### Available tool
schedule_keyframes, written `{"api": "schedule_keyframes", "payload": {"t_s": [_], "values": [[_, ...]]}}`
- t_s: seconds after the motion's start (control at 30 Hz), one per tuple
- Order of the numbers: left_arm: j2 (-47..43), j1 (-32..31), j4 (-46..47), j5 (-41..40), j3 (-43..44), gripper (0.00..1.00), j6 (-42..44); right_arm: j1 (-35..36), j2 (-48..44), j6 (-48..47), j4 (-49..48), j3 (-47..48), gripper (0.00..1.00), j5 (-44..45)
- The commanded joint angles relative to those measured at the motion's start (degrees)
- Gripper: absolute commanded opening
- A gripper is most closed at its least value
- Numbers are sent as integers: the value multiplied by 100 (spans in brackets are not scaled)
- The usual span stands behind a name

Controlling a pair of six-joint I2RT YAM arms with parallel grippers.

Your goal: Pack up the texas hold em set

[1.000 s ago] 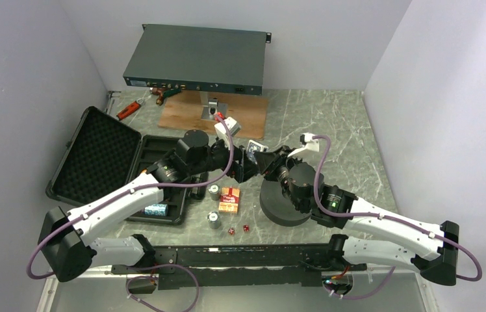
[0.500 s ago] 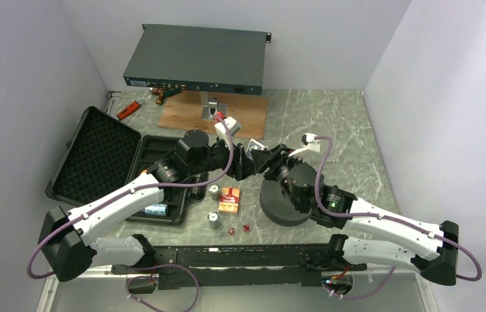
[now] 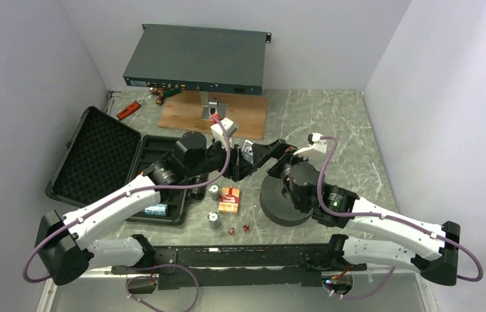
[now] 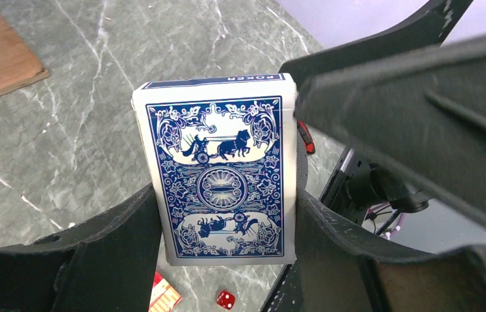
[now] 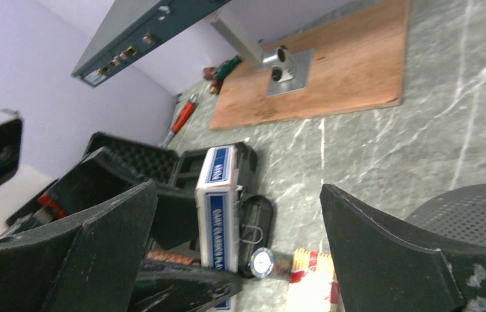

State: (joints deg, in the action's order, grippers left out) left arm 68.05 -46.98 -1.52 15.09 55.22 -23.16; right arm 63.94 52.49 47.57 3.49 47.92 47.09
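Observation:
My left gripper (image 3: 243, 158) is shut on a blue card deck box (image 3: 247, 151) and holds it above the table; in the left wrist view the box (image 4: 221, 172) stands between my fingers (image 4: 123, 247). My right gripper (image 3: 268, 154) is open just right of the deck, which shows edge-on (image 5: 218, 208) between its spread fingers (image 5: 383, 247). The black case (image 3: 97, 162) lies open at left with a chip stack (image 3: 156, 209) in it. Two chip stacks (image 3: 214, 192), a red deck box (image 3: 229, 199) and two red dice (image 3: 232, 231) lie on the table.
A dark grey foam ring (image 3: 279, 203) lies under my right arm. A flat grey rack-mount box (image 3: 195, 58) stands at the back over a wooden board (image 3: 227, 116). Red tools (image 3: 130, 109) lie at far left.
Both grippers have shifted slightly toward the far side with the blue deck between them. The right fingers now stand apart from the deck.

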Motion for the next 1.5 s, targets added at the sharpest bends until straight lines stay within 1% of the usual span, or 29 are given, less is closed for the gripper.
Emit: {"api": "schedule_keyframes", "payload": {"t_s": [0.0, 0.2, 0.33, 0.53, 0.6, 0.63, 0.67, 0.73, 0.77, 0.93, 1.03, 1.13, 1.27, 1.37, 1.47], "values": [[-445, -28, -123, -302, -36, 21, 139, 22, -163, -34, 463, 284, 100, 791], [-811, -22, -778, -864, -51, 19, 331, 22, -655, -266, 598, 16, 100, 1038], [-1085, -18, -1351, -1481, -11, 16, 486, 22, -949, -544, 477, -265, 100, 1131], [-1551, 0, -2373, -2912, 169, 17, 768, 15, -984, -477, 578, -520, 100, 1287], [-1663, 75, -2672, -3391, 209, 8, 803, 20, -933, -483, 543, -582, 100, 1216], [-1698, 139, -2841, -3602, 239, 1, 801, 15, -907, -514, 523, -594, 100, 1149], [-1725, 247, -2993, -3768, 276, 0, 794, 19, -873, -565, 488, -626, 100, 1073], [-1793, 542, -3181, -3821, 296, 0, 826, 18, -819, -637, 475, -654, 100, 936], [-1841, 726, -3217, -3722, 284, 0, 856, 19, -793, -650, 482, -667, 100, 887], [-2051, 1536, -3206, -3638, 163, 0, 1160, 14, -784, -776, 362, -831, 100, 723], [-2061, 1907, -3180, -3900, 48, 0, 1444, 16, -816, -921, 226, -934, 100, 662], [-2066, 2297, -3038, -3965, -110, 0, 1661, 13, -845, -1096, 34, -1047, 100, 668], [-2007, 2925, -2896, -3526, -315, 0, 1810, 13, -838, -1346, -164, -1120, 100, 644], [-1857, 3231, -2893, -3463, -412, 0, 1916, 13, -800, -1487, -218, -1119, 100, 633], [-1706, 3549, -2939, -3055, -459, 0, 2105, 13, -755, -1563, -257, -1135, 100, 617]]}}
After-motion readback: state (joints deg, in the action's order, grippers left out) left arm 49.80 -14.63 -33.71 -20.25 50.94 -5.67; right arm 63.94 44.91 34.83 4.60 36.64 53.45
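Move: The left hand already holds the card deck; the open case's tray lies about 27 cm to its left, 9 cm ahead and 23 cm below. Some 25 cm below this hand, the Texas Hold'em box is 2 cm ahead and 3 cm left, the nearer-to-case jar 5 cm ahead and 8 cm left. The right hand is empty: from it the tray is roughly 37 cm left, 8 cm ahead and 27 cm lower; the black disc is 7 cm right, 3 cm ahead, equally low. Sweeping left some 30 cm, a little forward and finally down about 5 cm, the left hand carries the gripped deck over the open tray, its wrist swinging counter-clockwise until the fingers point forward and down. The right hand, fingers still wide open, backs off rightward about 7 cm, then sinks some 6 cm towards the disc. ##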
